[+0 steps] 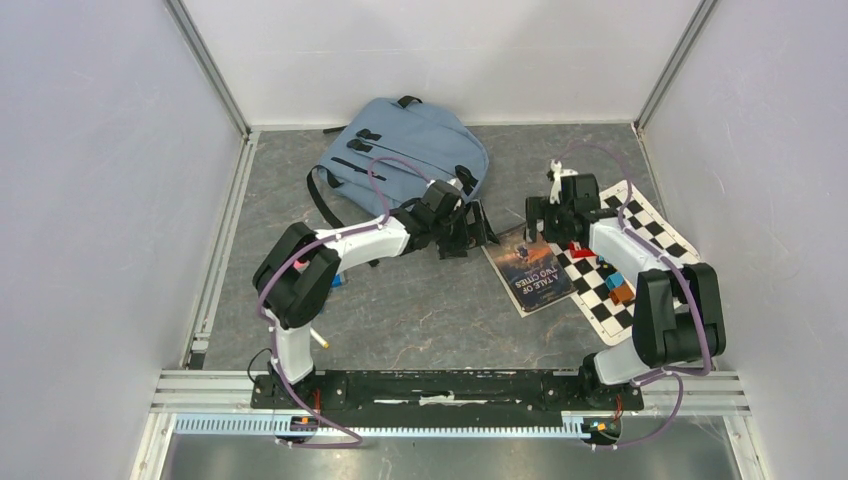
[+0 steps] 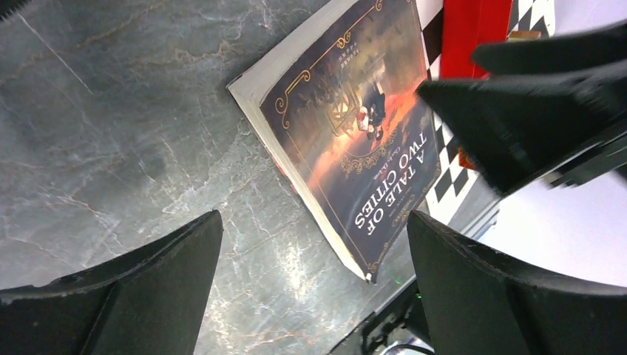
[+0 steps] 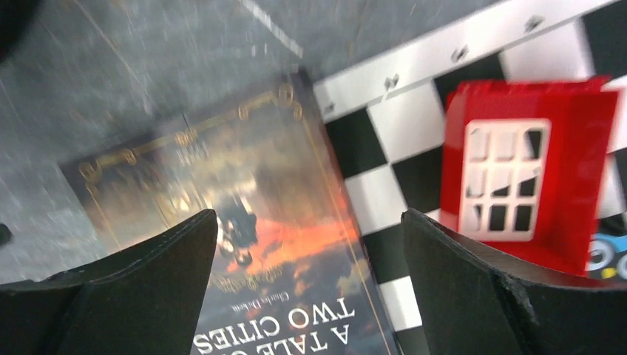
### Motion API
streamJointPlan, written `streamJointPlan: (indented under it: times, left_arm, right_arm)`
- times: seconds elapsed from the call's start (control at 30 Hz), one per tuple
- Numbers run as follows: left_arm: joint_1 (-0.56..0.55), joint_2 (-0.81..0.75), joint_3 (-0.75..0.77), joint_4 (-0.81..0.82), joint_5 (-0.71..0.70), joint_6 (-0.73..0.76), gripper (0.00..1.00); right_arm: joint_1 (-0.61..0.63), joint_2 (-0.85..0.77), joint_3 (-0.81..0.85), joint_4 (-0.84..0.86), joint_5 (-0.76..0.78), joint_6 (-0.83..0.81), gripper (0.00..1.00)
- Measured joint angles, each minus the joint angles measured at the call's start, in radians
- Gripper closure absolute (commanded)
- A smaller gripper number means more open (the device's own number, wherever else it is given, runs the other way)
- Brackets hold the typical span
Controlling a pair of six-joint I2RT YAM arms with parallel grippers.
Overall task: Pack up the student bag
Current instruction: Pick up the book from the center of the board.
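The student bag (image 1: 400,140), a grey-blue backpack with black straps, lies flat at the back of the table, and it shows only in the top view. My left gripper (image 1: 478,232) (image 2: 314,222) hovers open just off the bag's right edge, over bare table beside a paperback, "A Tale of Two Cities" (image 1: 530,268) (image 2: 347,126) (image 3: 244,222). My right gripper (image 1: 545,215) (image 3: 309,218) is open above the book's far end, nothing between its fingers. The two grippers face each other closely across the book.
A black-and-white checkered board (image 1: 640,250) (image 3: 384,126) lies right of the book and partly under it. On it stand a red box with a white window (image 1: 580,250) (image 3: 532,177) and small blue (image 1: 614,282) and orange (image 1: 624,295) blocks. A pale stick (image 1: 320,340) lies by the left arm's base.
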Motion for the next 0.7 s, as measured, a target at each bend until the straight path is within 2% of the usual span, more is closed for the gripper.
streamJointPlan:
  times: [0.3, 0.57, 0.7]
  left_arm:
    - [-0.045, 0.050, -0.003, 0.012, 0.007, -0.189, 0.00]
    - [-0.075, 0.108, 0.003, 0.022, 0.016, -0.251, 0.00]
    - [-0.076, 0.124, 0.019, 0.024, 0.024, -0.258, 0.00]
  right_arm:
    - [-0.006, -0.008, -0.128, -0.033, -0.117, -0.075, 0.02]
    - [-0.016, -0.023, -0.169, 0.016, -0.153, -0.097, 0.02]
    - [-0.018, -0.024, -0.171, 0.011, -0.215, -0.114, 0.07]
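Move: The book lies flat between the hands: its middle is about 7 cm back, 3 cm left and 7 cm below the right hand, and roughly 11 cm right, 3 cm back and 8 cm below the left. The red box is some 9 cm right of the right hand, level fore and aft; the blue-orange blocks are about 17 cm right and 11 cm back of it, both 7 cm below. Both open hands sink some 4 cm towards the book, right going back about 6, left going rightward and back. ##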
